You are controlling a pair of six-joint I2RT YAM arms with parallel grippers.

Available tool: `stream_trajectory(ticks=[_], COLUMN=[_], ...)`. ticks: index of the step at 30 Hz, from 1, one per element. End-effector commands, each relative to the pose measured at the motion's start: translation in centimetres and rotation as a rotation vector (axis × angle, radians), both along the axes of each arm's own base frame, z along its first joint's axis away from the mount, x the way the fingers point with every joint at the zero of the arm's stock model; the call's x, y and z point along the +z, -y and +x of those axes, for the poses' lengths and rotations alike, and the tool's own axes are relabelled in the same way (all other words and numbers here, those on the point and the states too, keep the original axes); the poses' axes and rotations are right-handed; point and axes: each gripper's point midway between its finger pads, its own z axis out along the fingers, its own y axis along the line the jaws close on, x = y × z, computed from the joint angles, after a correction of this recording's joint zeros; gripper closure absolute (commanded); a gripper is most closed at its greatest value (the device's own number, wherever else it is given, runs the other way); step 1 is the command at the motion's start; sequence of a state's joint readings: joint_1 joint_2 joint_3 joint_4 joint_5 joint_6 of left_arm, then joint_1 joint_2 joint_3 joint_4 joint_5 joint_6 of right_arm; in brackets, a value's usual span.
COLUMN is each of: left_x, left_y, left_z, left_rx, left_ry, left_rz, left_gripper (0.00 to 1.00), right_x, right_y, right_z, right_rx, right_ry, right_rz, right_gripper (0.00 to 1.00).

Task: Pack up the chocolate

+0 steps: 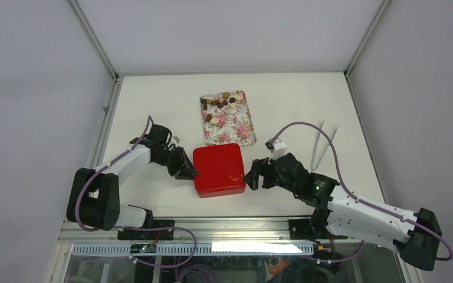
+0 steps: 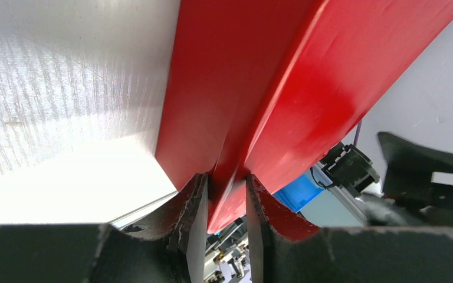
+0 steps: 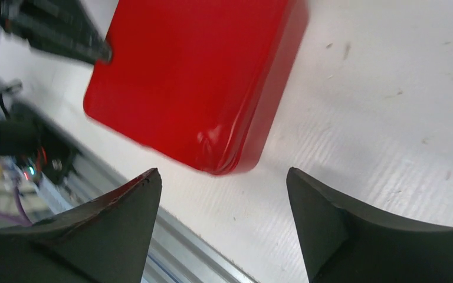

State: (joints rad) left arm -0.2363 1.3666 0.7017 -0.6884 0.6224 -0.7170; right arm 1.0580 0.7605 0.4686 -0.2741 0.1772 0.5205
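The chocolate (image 1: 219, 103), several small brown and tan pieces, lies at the far end of a flower-patterned tray (image 1: 236, 127). A closed red box (image 1: 218, 170) sits in front of the tray. My left gripper (image 1: 191, 173) is shut on the box's left edge; in the left wrist view its jaws (image 2: 227, 194) clamp the red rim (image 2: 283, 76). My right gripper (image 1: 249, 175) is open and empty, just off the box's right side. In the right wrist view the open gripper (image 3: 221, 172) frames the box's near corner (image 3: 194, 82) without touching it.
White tweezers (image 1: 321, 144) lie on the table to the right, beyond the right arm. The table's near metal edge (image 3: 171, 236) runs just below the box. Walls close in the table on the left, right and back.
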Motion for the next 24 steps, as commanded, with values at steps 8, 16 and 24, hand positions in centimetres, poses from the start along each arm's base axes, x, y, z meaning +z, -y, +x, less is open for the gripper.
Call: stream_trajectory(ticks=[8,16,24], left_x=[0.4,0.8,0.8], left_y=[-0.2,-0.2,-0.1], left_z=[-0.8,-0.7,-0.6], left_rx=[-0.020,-0.028,-0.043], left_ry=[-0.005,0.020,0.028], left_rz=[0.013,0.011,0.005], left_gripper=[0.80,0.78,0.75], right_x=[1.1,-1.5,-2.4], right_y=[-3.4,-4.6,-5.0], right_z=[5.3,6.3,6.7], right_rx=[-0.150,-0.111,-0.104], right_ry=[-0.447,-0.521,-0.529], right_rz=[0.234,0.187,0.183], right_gripper=[0.34,0.39,0.51])
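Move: The red box, lid on, has its middle about 11 cm to the left of my right hand, 3 cm ahead and 8 cm below; the part of the lid's right edge I go for is about 5 cm ahead, 3 cm left and 6 cm down. The flowered chocolate tray lies some 22 cm ahead and 8 cm left, 11 cm lower. From my left hand, already on the lid's left edge, the box's middle is 8 cm to the right, level with it in reach, and 3 cm below. I swing my right hand forward about 5 cm, rising slightly at first, then bring it down and left onto the right edge of the red lid, tipping the fingers some 30 degrees downward. They close partway and end astride the edge, one over the lid, one outside the side wall. My left hand keeps its grip on the lid's left edge, nearly still. ##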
